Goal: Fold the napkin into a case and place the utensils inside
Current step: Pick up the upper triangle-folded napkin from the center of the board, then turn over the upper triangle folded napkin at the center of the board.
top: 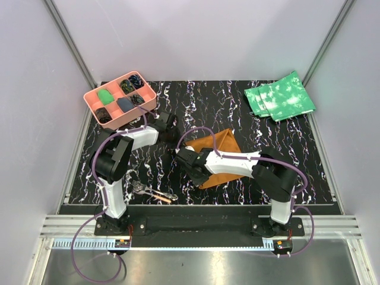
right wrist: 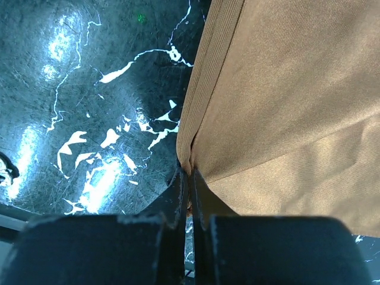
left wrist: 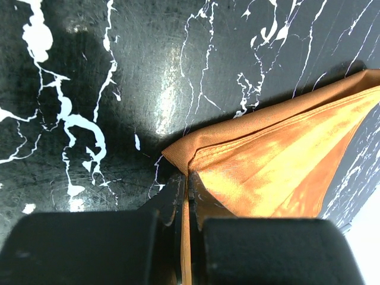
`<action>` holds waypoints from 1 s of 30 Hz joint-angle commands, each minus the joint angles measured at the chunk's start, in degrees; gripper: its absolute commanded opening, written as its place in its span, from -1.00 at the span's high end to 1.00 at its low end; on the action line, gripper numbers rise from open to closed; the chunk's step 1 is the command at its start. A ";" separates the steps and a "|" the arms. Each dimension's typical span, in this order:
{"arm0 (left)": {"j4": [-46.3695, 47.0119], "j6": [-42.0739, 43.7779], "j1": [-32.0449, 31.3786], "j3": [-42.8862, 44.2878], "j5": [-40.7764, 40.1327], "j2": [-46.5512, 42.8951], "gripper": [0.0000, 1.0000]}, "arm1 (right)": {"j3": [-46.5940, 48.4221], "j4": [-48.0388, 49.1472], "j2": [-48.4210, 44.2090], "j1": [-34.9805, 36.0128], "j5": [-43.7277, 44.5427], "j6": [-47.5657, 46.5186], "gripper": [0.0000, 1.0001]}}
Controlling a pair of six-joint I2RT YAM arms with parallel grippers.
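The rust-brown napkin (top: 222,145) lies folded in layers near the middle of the table, partly under my right arm. My left gripper (top: 178,138) is shut on its left corner; in the left wrist view the cloth (left wrist: 267,172) runs between the jaws of that gripper (left wrist: 189,181). My right gripper (top: 191,171) is shut on the napkin's near-left edge (right wrist: 285,101), with the fold pinched at its tips (right wrist: 190,173). No case is in view. The utensils lie near the front edge: a silver fork (top: 141,188) and a slim piece with an orange-tan end (top: 164,198).
A pink compartment tray (top: 90,101) holding small items stands at the back left. Green mottled cloths (top: 279,95) lie at the back right. Purple cables (top: 199,132) loop over the napkin's left side.
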 commanded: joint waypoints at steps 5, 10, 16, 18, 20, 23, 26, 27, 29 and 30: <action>-3.72 1.97 3.12 2.61 2.19 -5.93 1.00 | 4.24 1.73 -4.99 1.17 -6.64 0.23 1.00; -7.41 0.38 6.72 3.14 2.63 -15.67 1.00 | 10.48 7.10 -7.46 1.17 -18.58 1.81 1.00; -11.54 1.60 13.23 3.13 -8.14 -35.97 1.00 | 17.87 17.28 -7.90 1.17 -35.70 6.90 1.00; -12.60 2.66 13.23 4.89 -11.68 -41.41 1.00 | 16.74 24.22 -9.39 1.08 -39.08 9.71 1.00; -12.25 2.32 13.15 5.78 -13.01 -42.85 1.00 | 15.42 28.09 -10.71 0.29 -41.54 10.69 1.00; -11.38 2.14 11.66 7.36 -12.05 -39.35 1.00 | 7.61 37.29 -13.26 -3.48 -46.37 15.86 1.00; -7.70 2.22 7.46 7.80 -11.61 -31.62 1.00 | -3.81 50.63 -13.97 -8.40 -51.21 22.10 1.00; -7.24 2.14 6.21 9.11 -11.87 -26.55 1.00 | -9.75 53.92 -13.88 -9.89 -52.09 25.25 1.00; -5.32 2.40 3.23 10.61 -11.87 -20.91 1.00 | -15.41 62.95 -13.18 -13.94 -54.38 27.91 1.00; -4.78 2.66 2.26 12.35 -12.13 -15.40 1.00 | -20.66 65.27 -12.74 -15.17 -55.08 30.01 1.00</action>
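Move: Just off the left gripper's tips, which already pinch a corner, lies the orange napkin, its middle about 12 cm to the right and 5 cm back. From the right hand, shut on the near-left corner, that middle is some 12 cm ahead and 7 cm to the right, at finger height. The cutlery lies roughly 15 cm left and 2 cm back of the right hand; the pink tray is about 20 cm ahead and 22 cm left of the left hand. Keeping their pinches on the napkin's two corners, both hands lift it fast together, up nearly 30 cm for the left and 24 for the right, swinging left as they rise; then both turn back down by 4–5 cm and right, easing forward. The right wrist rolls almost 70 degrees so its fingers point left, while the left's tip up forward. ##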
